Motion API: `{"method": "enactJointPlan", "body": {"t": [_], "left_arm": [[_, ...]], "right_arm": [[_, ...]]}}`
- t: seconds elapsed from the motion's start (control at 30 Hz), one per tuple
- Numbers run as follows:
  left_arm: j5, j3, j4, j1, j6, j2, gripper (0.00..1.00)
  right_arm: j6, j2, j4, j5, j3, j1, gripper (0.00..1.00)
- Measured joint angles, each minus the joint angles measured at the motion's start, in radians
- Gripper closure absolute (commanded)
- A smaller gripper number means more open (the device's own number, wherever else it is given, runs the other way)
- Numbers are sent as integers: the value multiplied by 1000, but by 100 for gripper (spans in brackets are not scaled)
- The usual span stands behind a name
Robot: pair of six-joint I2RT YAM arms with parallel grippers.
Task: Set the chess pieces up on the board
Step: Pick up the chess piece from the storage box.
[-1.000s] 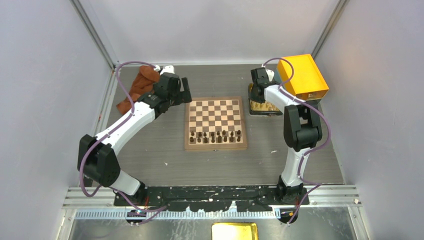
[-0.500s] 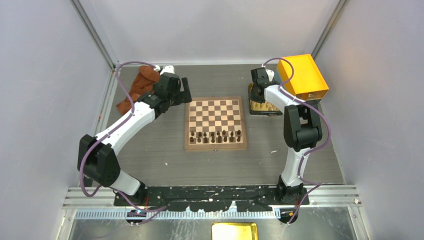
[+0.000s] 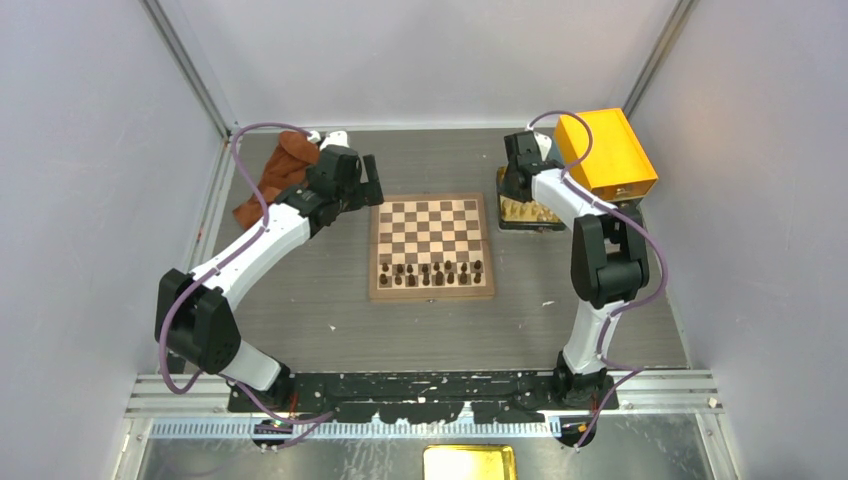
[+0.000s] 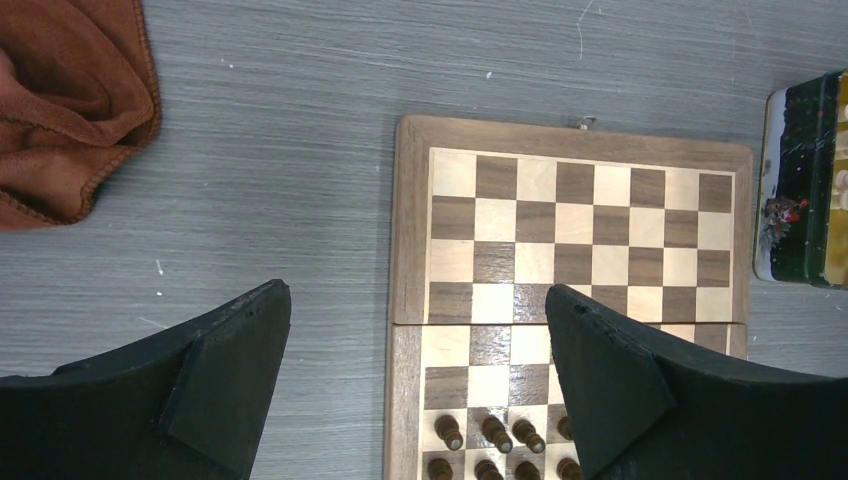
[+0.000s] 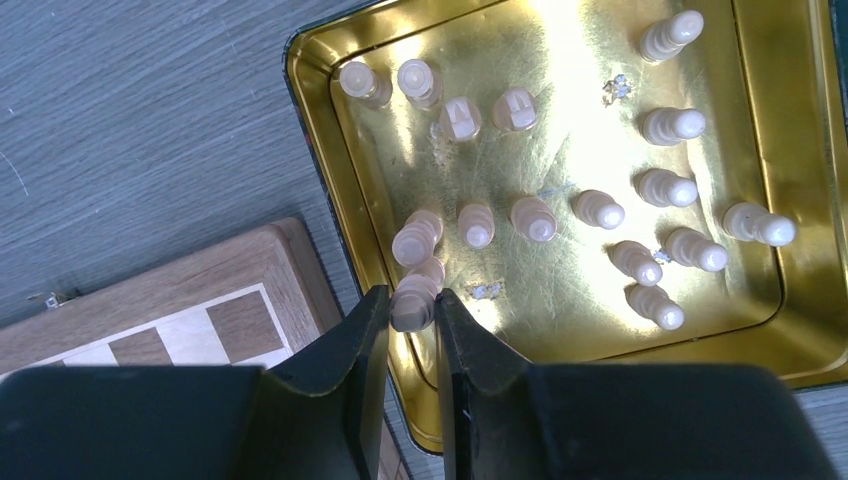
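Note:
Several cream chess pieces stand in a golden tray right of the board. My right gripper hangs over the tray's near left rim, shut on one cream chess piece that sits between its fingertips. In the top view the right gripper is above the tray. My left gripper is open and holds nothing. It hovers over the board's left border; in the top view this left gripper sits at the board's far left corner.
Dark brown chessmen fill the board's two near rows, and some show in the left wrist view. An orange-yellow box stands at the back right, close to the right arm. A rust-brown cloth lies at the back left.
The right arm's wrist has shifted slightly over the tray, still gripping the cream piece. The left arm has not moved.

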Motion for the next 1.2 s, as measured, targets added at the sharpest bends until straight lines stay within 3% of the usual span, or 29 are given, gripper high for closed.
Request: {"method": "enactJointPlan", "body": {"t": [0.73, 1.2], "left_arm": [[-1, -2, 0, 0, -4, 0, 0], [-5, -55, 1, 0, -6, -44, 0]], "right_arm": [[-8, -110, -64, 11, 26, 6, 99], [-18, -145, -163, 66, 146, 103, 99]]}}
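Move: The right hand, already pinching a light chess piece, hangs just inside the storage box's left wall, with the box's middle about 4 cm right and 2 cm ahead. The chessboard it is bound for has its middle some 18 cm left, 9 cm back and about 4 cm below; the yellow box stands roughly 17 cm right and 9 cm ahead, about level. From the idle, open left hand, the board's middle lies some 12 cm right, 2 cm back and 14 cm below. Keeping its pinch on the light piece, the right hand lifts almost straight up at first, drawing back only slightly, to take the piece clear of the storage box and its standing neighbours. About 5 cm up it starts to swing left as well, to the side where the chessboard lies, ending some 10 cm higher and 3 to 4 cm farther left over the box's left rim, the fingers tipping up a little, by nearly 10 degrees. ##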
